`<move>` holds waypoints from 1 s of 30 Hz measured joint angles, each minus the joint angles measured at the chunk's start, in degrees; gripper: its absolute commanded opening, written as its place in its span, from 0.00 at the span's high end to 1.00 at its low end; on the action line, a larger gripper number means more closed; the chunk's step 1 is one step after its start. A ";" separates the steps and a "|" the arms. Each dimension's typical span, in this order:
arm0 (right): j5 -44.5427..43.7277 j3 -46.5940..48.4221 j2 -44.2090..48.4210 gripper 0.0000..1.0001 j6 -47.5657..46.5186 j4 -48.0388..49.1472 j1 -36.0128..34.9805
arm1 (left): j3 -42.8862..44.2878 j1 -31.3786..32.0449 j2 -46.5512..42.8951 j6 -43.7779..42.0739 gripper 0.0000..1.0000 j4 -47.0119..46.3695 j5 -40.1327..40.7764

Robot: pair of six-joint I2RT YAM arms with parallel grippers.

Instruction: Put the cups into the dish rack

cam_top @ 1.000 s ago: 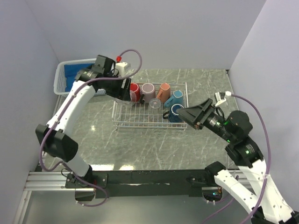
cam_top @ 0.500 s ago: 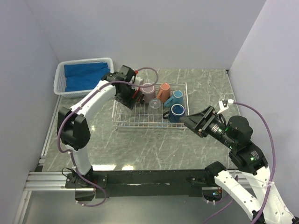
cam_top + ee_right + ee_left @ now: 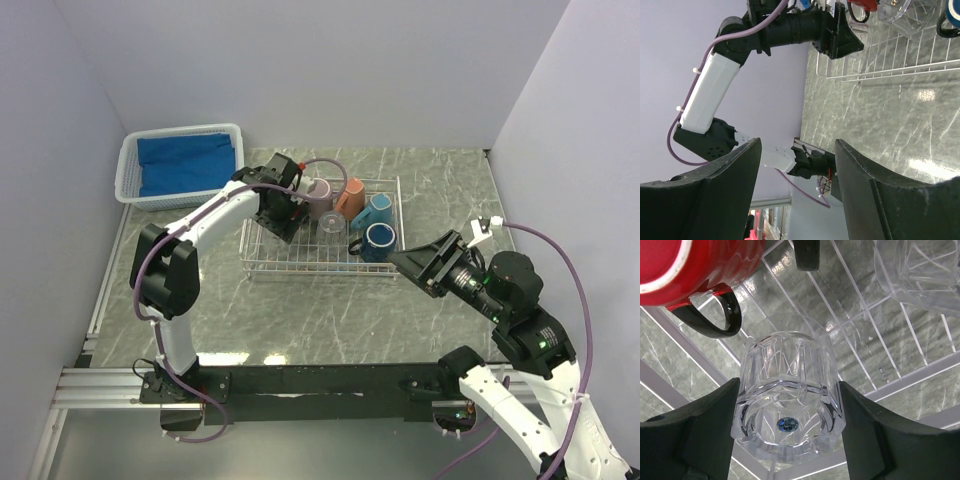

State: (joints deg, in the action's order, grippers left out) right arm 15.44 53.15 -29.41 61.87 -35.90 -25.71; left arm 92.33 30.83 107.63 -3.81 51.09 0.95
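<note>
My left gripper [image 3: 788,392] is shut on a clear glass [image 3: 787,385], base toward the camera, low over the left end of the white wire dish rack [image 3: 300,268]. Just beside it in the rack lies a red mug [image 3: 705,265] with a black handle, and a second clear glass [image 3: 920,270] lies further in. From above, my left gripper [image 3: 283,213] hides the red mug. The mauve [image 3: 318,195], salmon [image 3: 350,197], light-blue [image 3: 377,212] and navy [image 3: 378,240] mugs sit in the rack. My right gripper [image 3: 428,262] hangs open and empty just right of the rack.
A white plastic basket [image 3: 128,172] with blue cloth stands at the back left corner. Grey walls close in the marble table on three sides. In the right wrist view, the left arm [image 3: 710,90] reaches over the rack [image 3: 880,67].
The left arm has folded inward and brought the clear glass down over the rack's left end. The right gripper has drawn back slightly to the right, still open.
</note>
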 measured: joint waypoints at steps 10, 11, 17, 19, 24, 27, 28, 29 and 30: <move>-0.02 0.00 0.26 0.30 -0.02 -0.68 0.00 | -0.07 0.46 -0.15 0.48 0.14 -0.17 -1.09; -0.02 -0.02 0.24 0.29 -0.02 -0.76 0.00 | -0.04 0.50 -0.24 0.48 0.11 -0.02 -1.09; -0.46 0.39 -1.68 0.21 -1.92 -3.87 0.00 | 1.40 0.70 -1.46 1.44 0.04 3.89 -4.02; -1.07 1.27 -3.54 0.16 -3.17 -5.95 0.00 | 2.67 0.70 -3.54 1.60 0.03 5.03 -5.46; -3.13 5.46 -8.52 0.00 -7.17 -11.02 0.00 | 8.70 0.59 -11.56 2.08 0.04 7.04 -8.79; -4.94 8.70 -10.67 0.00 -9.38 -13.97 0.00 | 14.21 -0.28 -16.79 2.08 0.04 7.69 -10.86; -5.49 9.62 -11.26 0.00 -10.10 -14.73 0.00 | 15.56 -0.76 -18.51 2.08 0.04 7.61 -11.47; -6.03 10.73 -11.87 0.00 -10.86 -15.76 0.00 | 16.59 -1.55 -20.90 1.97 0.04 7.26 -11.89; -6.32 11.58 -12.37 0.00 -11.50 -16.41 0.00 | 16.96 -2.01 -22.43 1.95 0.04 7.08 -11.87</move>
State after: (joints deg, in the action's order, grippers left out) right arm 9.13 64.73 -41.78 50.37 -52.31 -25.71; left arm 109.30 28.82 85.21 -1.87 58.17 -10.92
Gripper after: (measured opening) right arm 0.994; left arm 0.967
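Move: The clear cup is already down in the front left part of the dish rack, still between my left hand's fingers, its middle roughly 1 cm below the hand point. The red mug stands about 9 cm straight ahead, the mauve mug the same distance ahead and 8 cm to the right, the other clear cup some 3 cm ahead and 11 cm right. From my right hand the held cup is about 19 cm ahead, 23 cm left and 21 cm below. I open my left fingers wide to let go of the clear cup, ease back about 2 cm, then lift quickly some 25 cm up and away from the rack, tilting so the fingertips swing forward and to the right. My empty right hand sinks about 3 cm, edges forward, rolls its left side down nearly 20 degrees and opens wide. ##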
